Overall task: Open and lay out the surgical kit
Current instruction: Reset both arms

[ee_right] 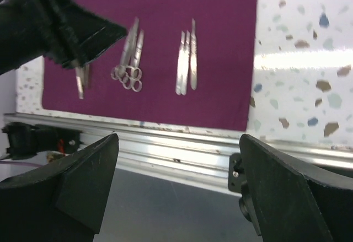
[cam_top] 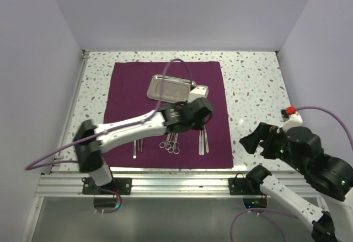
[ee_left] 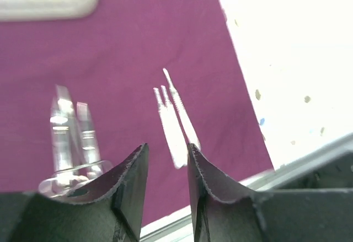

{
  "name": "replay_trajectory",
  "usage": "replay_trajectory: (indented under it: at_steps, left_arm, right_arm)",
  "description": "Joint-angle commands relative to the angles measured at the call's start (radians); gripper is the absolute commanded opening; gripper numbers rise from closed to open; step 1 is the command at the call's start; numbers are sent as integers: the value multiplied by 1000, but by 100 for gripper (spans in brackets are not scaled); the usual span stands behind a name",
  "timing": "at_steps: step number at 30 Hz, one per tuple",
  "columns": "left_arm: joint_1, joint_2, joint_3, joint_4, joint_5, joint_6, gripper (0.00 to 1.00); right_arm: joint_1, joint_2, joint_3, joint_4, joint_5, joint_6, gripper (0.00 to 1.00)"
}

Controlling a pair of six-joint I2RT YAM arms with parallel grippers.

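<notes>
The surgical kit lies unwrapped: its dark purple cloth (cam_top: 165, 104) is spread flat on the table. On it the steel tray (cam_top: 170, 87) rests at the back, and slim steel tweezers (cam_top: 203, 141), ring-handled scissors (cam_top: 170, 141) and thin tools (cam_top: 136, 147) lie in front. My left gripper (cam_top: 202, 114) hovers over the cloth just behind the tweezers. Its jaws stand a little apart, nothing between them (ee_left: 167, 149); the tweezers (ee_left: 175, 123) lie just beyond its tips. My right gripper (cam_top: 249, 141) is wide open off the cloth's right edge, holding nothing (ee_right: 177, 138).
The small white block (cam_top: 199, 92) by the tray's right side is part of my left arm. An aluminium rail (cam_top: 165, 181) runs along the table's near edge. Speckled tabletop (cam_top: 253, 87) shows to the right of the cloth. White walls enclose three sides.
</notes>
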Motion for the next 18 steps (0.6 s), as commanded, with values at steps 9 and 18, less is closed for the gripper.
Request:
replay_trajectory:
  at_steps: [9,18]
  left_arm:
    - [24,-900,-427,22,-511,217,100]
    - [26,-1008,-410,-150,-627,168,100]
  right_arm:
    - [-2,2,164,215,113,-268,98]
    - [-2,89,194,304,138,-317,98]
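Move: The empty left hand hangs about 9 cm above the scalpels just laid out, which lie some 2 cm to its right and 1 cm back. The scissors are level with it and roughly 12 cm to its left, the tweezers about 26 cm left; the steel tray lies some 25 cm ahead and 12 cm left. From the right hand, also empty, the scalpels are about 11 cm ahead, 13 cm left and 19 cm below. Left and up in a quick arc, the left hand sweeps about 26 cm sideways, away from the scalpels and over the scissors to above the tweezers, ending some 17 cm higher; its fingers open wide and tip up towards the front while turning counter-clockwise. The right hand, still open, rises about 9 cm and a little forward, its fingers tipping up too. ##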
